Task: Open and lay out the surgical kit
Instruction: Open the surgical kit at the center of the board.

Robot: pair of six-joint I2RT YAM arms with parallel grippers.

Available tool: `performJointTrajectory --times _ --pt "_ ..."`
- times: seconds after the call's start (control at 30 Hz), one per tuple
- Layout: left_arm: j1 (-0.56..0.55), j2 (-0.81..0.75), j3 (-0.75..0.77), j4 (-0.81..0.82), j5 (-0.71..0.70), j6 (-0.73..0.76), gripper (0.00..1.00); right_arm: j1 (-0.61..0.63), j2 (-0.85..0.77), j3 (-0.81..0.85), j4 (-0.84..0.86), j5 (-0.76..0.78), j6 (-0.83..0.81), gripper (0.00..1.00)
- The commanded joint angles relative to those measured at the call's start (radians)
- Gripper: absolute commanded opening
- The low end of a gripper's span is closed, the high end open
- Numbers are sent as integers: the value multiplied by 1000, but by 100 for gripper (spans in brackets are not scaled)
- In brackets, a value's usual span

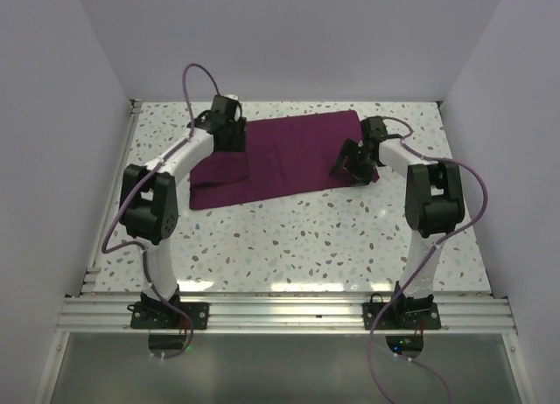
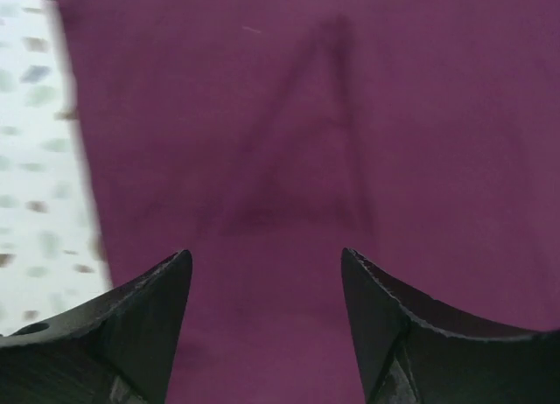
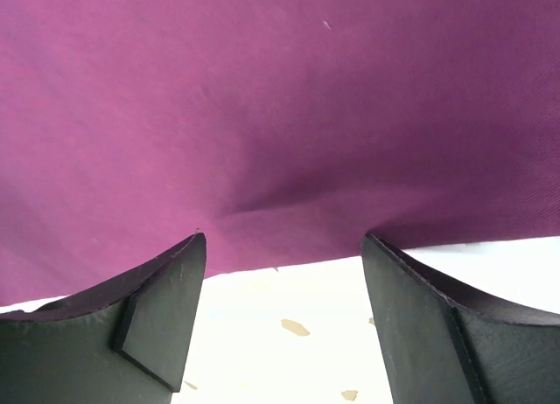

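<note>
The surgical kit shows as a dark purple-maroon cloth wrap (image 1: 297, 155) lying folded flat at the back middle of the table. My left gripper (image 1: 231, 143) hovers over its left part. In the left wrist view that gripper (image 2: 265, 255) is open, with only cloth (image 2: 306, 142) beneath it and a faint triangular crease pressed into the fabric. My right gripper (image 1: 348, 166) stands at the wrap's right front edge. It is open (image 3: 284, 238), its tips level with the cloth's hem (image 3: 262, 98) and bare table between the fingers.
The speckled white table (image 1: 306, 238) stretches in front of the wrap. White walls close in the left, right and back sides. An aluminium rail (image 1: 280, 312) carrying both arm bases runs along the near edge.
</note>
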Motion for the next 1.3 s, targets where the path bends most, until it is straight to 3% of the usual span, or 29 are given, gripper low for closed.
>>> performJointTrajectory --times 0.0,0.23,0.57,0.83,1.03,1.27 --pt "-70 -56 -117 69 40 -32 71 13 -91 -44 25 -21 6 76" --pt "-141 -3 -184 80 20 -37 65 19 -177 -122 6 0 -10 76" --pt "-146 114 -120 80 21 -17 56 19 -240 -167 -40 29 -39 76" --pt "-146 91 -140 71 -9 -23 27 19 -256 -177 -40 48 -26 76" --pt "-144 74 -57 13 -26 -12 16 21 -288 -228 -26 59 -2 76" --pt "-141 66 59 -40 -43 -8 13 21 -334 -260 -34 78 16 76"
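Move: The free edge of the surgical kit's folded flap is about 5 cm back, 7 cm to the right and 8 cm below the open left hand. The kit's near left corner is some 17 cm back and 6 cm left of that hand. The open right hand hangs about 3 cm over the kit's near edge, which is roughly 2 cm behind it and level left-right. The kit's near right corner is about 6 cm to its right, straight across, and the flap edge some 24 cm to its left and 2 cm ahead. Sweeping right and back, then sinking, the left hand comes down about 8 cm onto the flap's edge, its fingers tipping a little steeper. It pinches the cloth edge there and starts back up by about 3 cm, keeping the pinch. The right hand, still open, draws back about 7 cm and slightly up, off the kit's near edge to over bare table. ##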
